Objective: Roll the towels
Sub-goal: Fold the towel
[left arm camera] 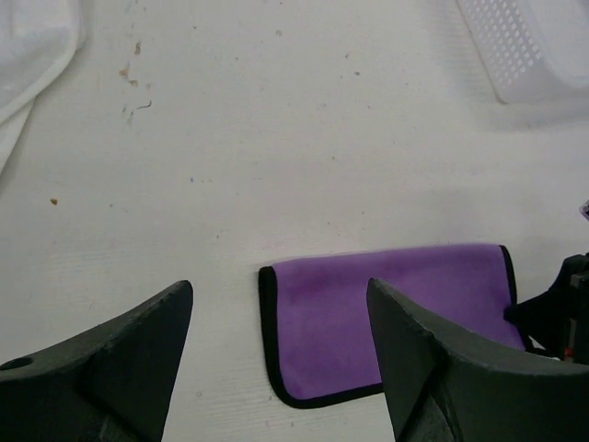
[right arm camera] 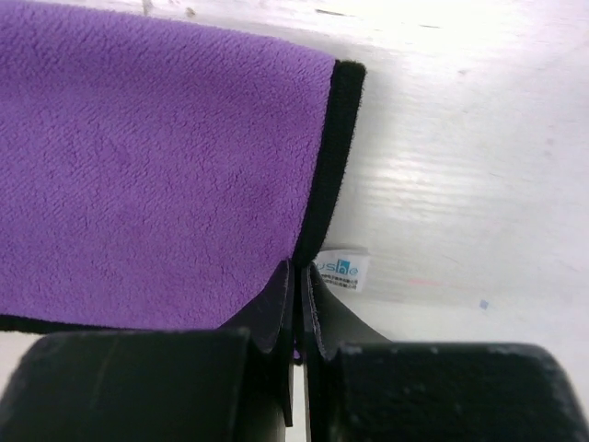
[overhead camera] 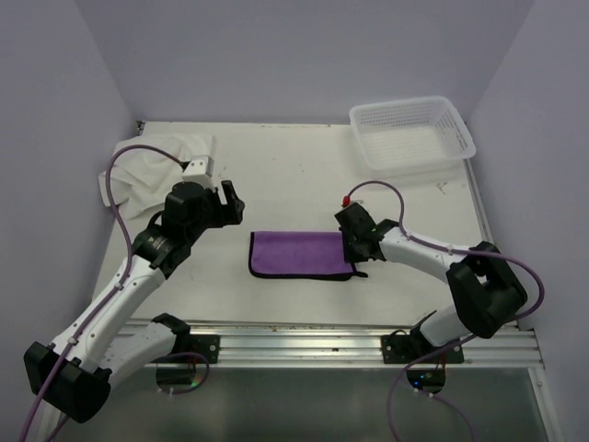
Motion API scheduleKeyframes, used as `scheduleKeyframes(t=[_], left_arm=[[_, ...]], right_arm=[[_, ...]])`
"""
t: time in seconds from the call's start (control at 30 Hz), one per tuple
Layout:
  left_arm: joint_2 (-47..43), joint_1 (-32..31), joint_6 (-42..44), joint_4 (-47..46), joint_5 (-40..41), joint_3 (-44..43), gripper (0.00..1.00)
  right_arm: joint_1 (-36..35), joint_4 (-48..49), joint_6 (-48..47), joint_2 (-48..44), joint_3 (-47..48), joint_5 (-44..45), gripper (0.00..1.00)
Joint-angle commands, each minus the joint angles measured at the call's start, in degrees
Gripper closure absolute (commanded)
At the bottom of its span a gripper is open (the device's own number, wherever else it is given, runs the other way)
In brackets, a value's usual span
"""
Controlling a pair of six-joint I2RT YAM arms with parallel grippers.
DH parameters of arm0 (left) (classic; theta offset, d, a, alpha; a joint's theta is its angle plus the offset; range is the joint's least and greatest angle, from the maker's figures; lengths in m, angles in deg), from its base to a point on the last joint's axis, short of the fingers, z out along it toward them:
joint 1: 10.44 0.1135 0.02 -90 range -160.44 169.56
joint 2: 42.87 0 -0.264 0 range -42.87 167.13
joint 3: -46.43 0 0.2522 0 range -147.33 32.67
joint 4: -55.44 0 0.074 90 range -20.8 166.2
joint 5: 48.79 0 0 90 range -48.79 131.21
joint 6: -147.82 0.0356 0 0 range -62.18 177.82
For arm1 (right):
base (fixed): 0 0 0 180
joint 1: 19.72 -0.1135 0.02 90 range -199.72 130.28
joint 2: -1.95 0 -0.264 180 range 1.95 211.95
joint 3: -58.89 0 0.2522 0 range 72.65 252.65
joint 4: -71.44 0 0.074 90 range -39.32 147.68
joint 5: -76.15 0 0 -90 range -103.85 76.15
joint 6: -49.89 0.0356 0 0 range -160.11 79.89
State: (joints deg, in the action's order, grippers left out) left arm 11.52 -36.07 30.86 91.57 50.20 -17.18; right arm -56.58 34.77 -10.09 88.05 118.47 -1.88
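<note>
The purple towel [overhead camera: 301,253] with dark edging lies folded flat on the table between the arms. My right gripper [overhead camera: 353,245] is shut on its right edge; in the right wrist view the jaws [right arm camera: 299,281] pinch the black edging [right arm camera: 331,157] beside a small white label [right arm camera: 342,270]. My left gripper [overhead camera: 225,198] is open and empty, above the table to the left of the purple towel [left arm camera: 396,308], whose left end shows between its fingers [left arm camera: 414,354]. The large white towel [overhead camera: 156,166] lies crumpled at the back left.
A white perforated plastic basket [overhead camera: 412,134] stands at the back right; its corner shows in the left wrist view [left arm camera: 525,46]. Purple walls close in the table on three sides. A metal rail [overhead camera: 322,341] runs along the near edge.
</note>
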Motion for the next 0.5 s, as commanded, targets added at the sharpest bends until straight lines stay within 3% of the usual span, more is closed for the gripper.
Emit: scheduleKeyframes(t=[0.0, 0.23, 0.47], left_arm=[[0.10, 0.31, 4.37, 2.59, 3.05, 0.09, 0.20], [0.89, 0.31, 5.43, 2.42, 2.87, 1.06, 0.18], [-0.33, 0.31, 5.25, 1.27, 2.43, 2.82, 0.16]], right_arm=[[0.12, -8.80, -4.17, -4.80, 4.70, 6.39, 1.00], [0.12, -19.78, -9.19, -11.04, 9.81, 10.97, 1.00], [-0.14, -21.73, -10.77, -8.42, 18.68, 5.71, 1.00]])
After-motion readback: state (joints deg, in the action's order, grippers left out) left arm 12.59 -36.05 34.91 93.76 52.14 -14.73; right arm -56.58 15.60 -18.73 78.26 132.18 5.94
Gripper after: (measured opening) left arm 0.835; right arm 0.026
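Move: The right hand already pinches the purple towel's right edge, near its close corner, just above the table. The towel's middle lies about 11 cm to this hand's left and 1 cm ahead; the white basket stands some 34 cm ahead and 17 cm to the right. From the raised left hand, the purple towel's middle is roughly 15 cm right, 2 cm back and 21 cm below, and the white towels are some 17 cm ahead, 19 cm left and 20 cm below. Upwards, about 10 cm, goes the right hand with the purple towel's edge still shut in its fingers, swinging some 3 cm right early in the lift and easing a little forward late, while its wrist tips up about 10 degrees. The empty left hand, fingers still wide, sinks some 3 cm and rolls slightly, with a small drift left. ##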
